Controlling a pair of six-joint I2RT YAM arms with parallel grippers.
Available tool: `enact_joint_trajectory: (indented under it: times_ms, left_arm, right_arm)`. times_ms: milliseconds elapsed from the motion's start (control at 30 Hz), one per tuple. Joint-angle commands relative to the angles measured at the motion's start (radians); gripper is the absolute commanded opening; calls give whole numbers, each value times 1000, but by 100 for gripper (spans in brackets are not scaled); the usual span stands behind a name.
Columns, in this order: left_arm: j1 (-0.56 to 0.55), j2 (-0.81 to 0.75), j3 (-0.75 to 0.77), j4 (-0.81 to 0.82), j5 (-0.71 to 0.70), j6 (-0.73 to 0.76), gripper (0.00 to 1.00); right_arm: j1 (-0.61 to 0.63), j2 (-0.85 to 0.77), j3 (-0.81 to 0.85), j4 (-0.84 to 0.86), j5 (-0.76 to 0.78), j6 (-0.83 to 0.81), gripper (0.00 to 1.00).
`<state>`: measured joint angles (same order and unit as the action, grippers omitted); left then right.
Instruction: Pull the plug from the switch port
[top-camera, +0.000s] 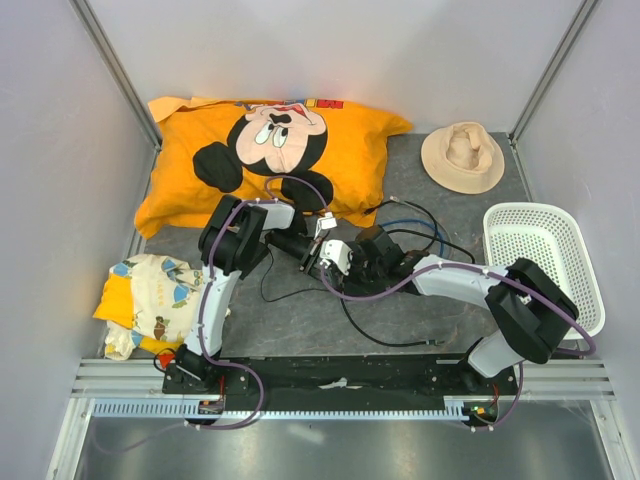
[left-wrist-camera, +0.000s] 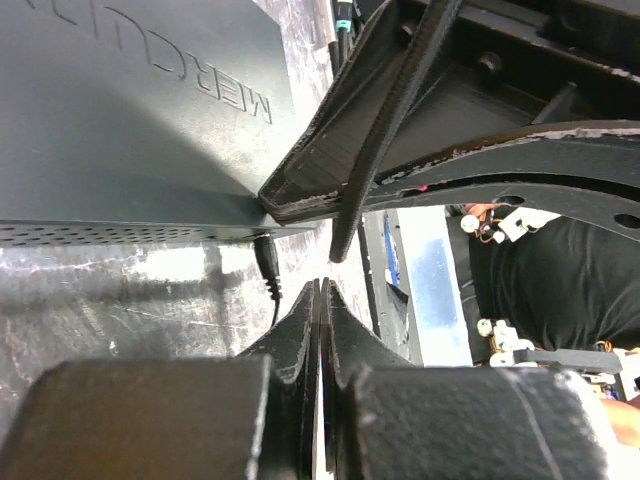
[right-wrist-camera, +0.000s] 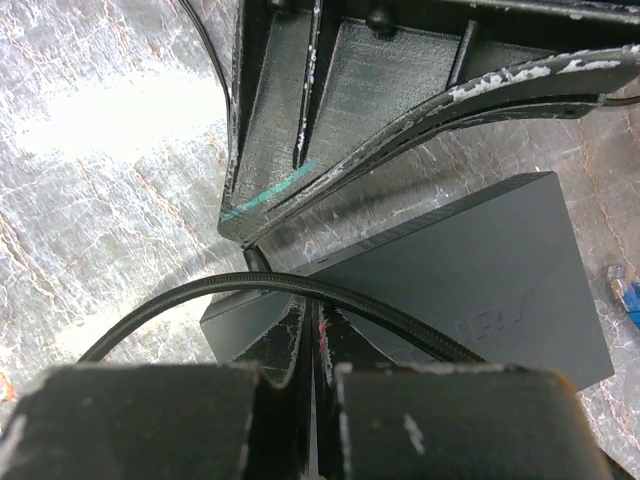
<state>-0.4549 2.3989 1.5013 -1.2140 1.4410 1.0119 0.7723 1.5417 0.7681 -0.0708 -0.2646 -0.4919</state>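
Note:
The switch (left-wrist-camera: 130, 110) is a flat matte black box with raised lettering on its lid, lying on the grey mat; it also shows in the right wrist view (right-wrist-camera: 480, 270) and, mostly covered by the arms, from above (top-camera: 384, 244). A small black plug (left-wrist-camera: 266, 258) on a thin cable sits in its side edge. My left gripper (left-wrist-camera: 322, 290) is shut and empty, its tips just right of the plug and apart from it. My right gripper (right-wrist-camera: 312, 315) is shut with nothing in it, tips over the switch's lid near a corner. A braided black cable (right-wrist-camera: 250, 285) arcs across just beyond those tips.
An orange cartoon pillow (top-camera: 270, 160) lies at the back, a beige hat (top-camera: 462, 157) at the back right, a white basket (top-camera: 540, 260) on the right and a patterned cloth (top-camera: 150, 300) on the left. Black cables (top-camera: 370, 335) and a blue one (top-camera: 410, 225) lie near the switch.

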Motion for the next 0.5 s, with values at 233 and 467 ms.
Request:
enact_joint_trajectory:
  times_ms: [233, 467]
  left_arm:
    - [25, 39, -79, -323, 134, 103, 32]
    - [30, -72, -90, -321, 128, 108, 42]
  right_arm:
    - [2, 67, -92, -195, 65, -13, 0]
    - [-30, 35, 3, -239, 1, 53, 0]
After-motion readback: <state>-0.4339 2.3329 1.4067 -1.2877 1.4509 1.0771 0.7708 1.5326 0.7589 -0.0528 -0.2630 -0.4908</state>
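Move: The plug, still in its port near the back end of the switch's left side, lies from the left hand's shut, empty fingertips roughly 1 cm ahead, 2 cm to the right and 2 cm below; the switch's middle is about 5 cm ahead and 7 cm to the right, 2 cm down. From the right hand, shut on top of the switch, the plug is some 3 cm left, 1 cm back and 1 cm lower, and the switch's middle 3 cm ahead and 2 cm right. The left hand first opens its empty fingers in place beside the plug, then, still opening to about two fifths, backs off the plug and the switch's left side, about 2.5 cm in all, going back, left and up in nearly equal parts with hardly any turn of the wrist. The right hand stays put, its shut fingertips still resting on top of the switch. ##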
